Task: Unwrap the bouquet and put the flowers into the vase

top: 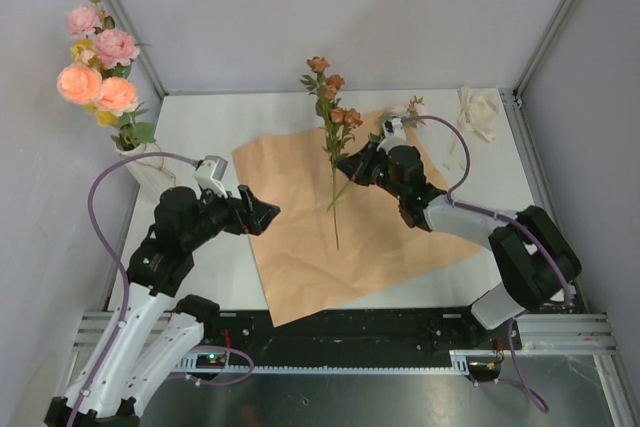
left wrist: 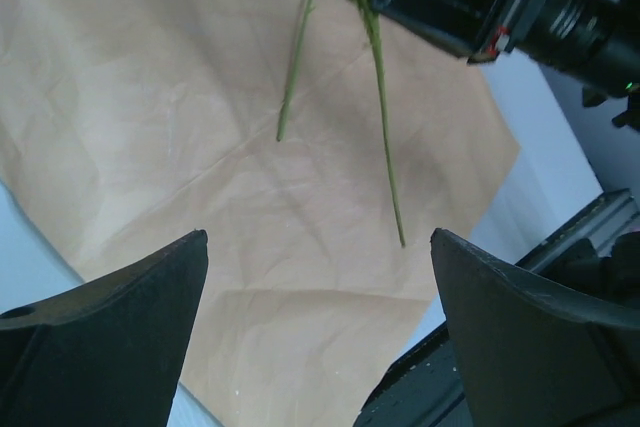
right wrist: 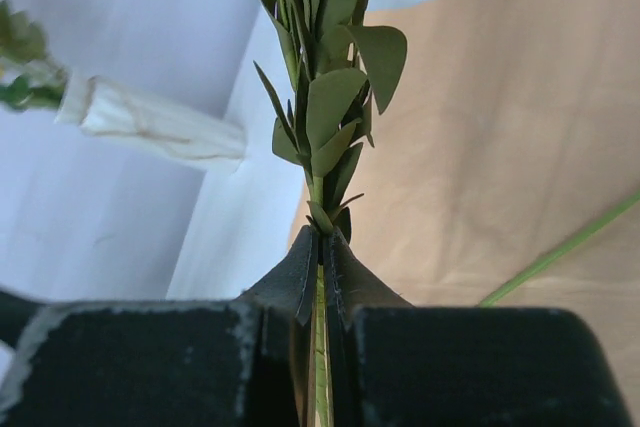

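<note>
The bouquet's peach-orange paper [top: 330, 237] lies unfolded flat on the table. My right gripper [top: 347, 167] [right wrist: 322, 239] is shut on a leafy green stem [right wrist: 325, 117] of the rust-brown flowers [top: 330, 97], which stand lifted over the paper. One thin stem hangs down above the sheet; another lies on it. The cream vase [top: 135, 162] stands at the back left and holds pink, peach and yellow flowers [top: 100, 72]; the right wrist view shows it as well [right wrist: 150, 124]. My left gripper [top: 270, 213] [left wrist: 318, 237] hovers open over the paper's left part, nothing between its fingers.
The cream ribbon [top: 478, 112] lies at the back right corner. Grey walls close in the table on the left, back and right. A black rail [top: 350, 327] runs along the near edge under the paper's front corner.
</note>
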Robot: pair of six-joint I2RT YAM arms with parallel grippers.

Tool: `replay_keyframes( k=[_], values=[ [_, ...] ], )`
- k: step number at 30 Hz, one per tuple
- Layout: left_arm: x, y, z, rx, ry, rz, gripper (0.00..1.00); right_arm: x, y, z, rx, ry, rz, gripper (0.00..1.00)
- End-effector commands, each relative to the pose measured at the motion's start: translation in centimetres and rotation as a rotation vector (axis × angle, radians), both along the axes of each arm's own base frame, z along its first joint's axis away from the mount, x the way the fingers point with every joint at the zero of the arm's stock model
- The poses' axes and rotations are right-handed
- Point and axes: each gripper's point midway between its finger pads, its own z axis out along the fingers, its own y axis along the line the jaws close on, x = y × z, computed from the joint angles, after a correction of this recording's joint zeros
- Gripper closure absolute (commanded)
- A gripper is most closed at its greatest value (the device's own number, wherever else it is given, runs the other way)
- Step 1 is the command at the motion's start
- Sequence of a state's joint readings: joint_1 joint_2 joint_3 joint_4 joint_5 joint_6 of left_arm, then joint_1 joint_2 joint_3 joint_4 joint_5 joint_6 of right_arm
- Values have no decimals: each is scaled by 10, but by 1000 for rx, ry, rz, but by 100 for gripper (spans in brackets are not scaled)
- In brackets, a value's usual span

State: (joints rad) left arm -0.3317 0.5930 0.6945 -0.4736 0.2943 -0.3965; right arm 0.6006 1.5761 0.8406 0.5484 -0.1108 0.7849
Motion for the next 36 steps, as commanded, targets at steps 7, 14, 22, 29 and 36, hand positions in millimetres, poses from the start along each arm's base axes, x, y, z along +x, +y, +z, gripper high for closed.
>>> replay_keyframes(
  k=[7, 14, 22, 29, 36],
  values=[
    [3, -31, 63, -159, -108, -128, 10, -111, 55, 83, 183, -211, 322, 100],
    [-2, -43, 78, -273, -161, -163, 20, -154, 80, 104, 286, -234, 461, 100],
    [0, -45, 71, -356, -167, -141, 36, -174, 97, 103, 343, -218, 524, 100],
    [3, -46, 66, -354, -154, -136, 59, -179, 104, 99, 360, -205, 547, 100],
    [6, -44, 67, -340, -167, -127, 98, -179, 104, 92, 343, -190, 544, 88]
  ],
)
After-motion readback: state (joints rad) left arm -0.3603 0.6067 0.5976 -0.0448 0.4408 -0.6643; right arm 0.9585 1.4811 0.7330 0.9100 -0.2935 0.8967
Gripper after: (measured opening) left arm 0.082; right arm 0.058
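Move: From the left gripper, the red rose stems in the right gripper's grip lie about 15 cm ahead, 16 cm to its right and 5 cm lower. The white vase with the pink flowers stands some 27 cm to the left of the left gripper and 10 cm ahead, its middle about 10 cm lower. From the right gripper, the leftover pink rose lies on the paper, roughly 13 cm ahead, 8 cm right and 14 cm below. Carry the red roses with the closed right gripper about 17 cm back, 10 cm left and 8 cm up towards the left gripper, swinging the wrist roughly 30 degrees counter-clockwise. Raise the open left gripper about 5 cm and ease it right to meet them, rolling its left side down, then close it to pinch the stems just on the blossom side of the right fingers. ##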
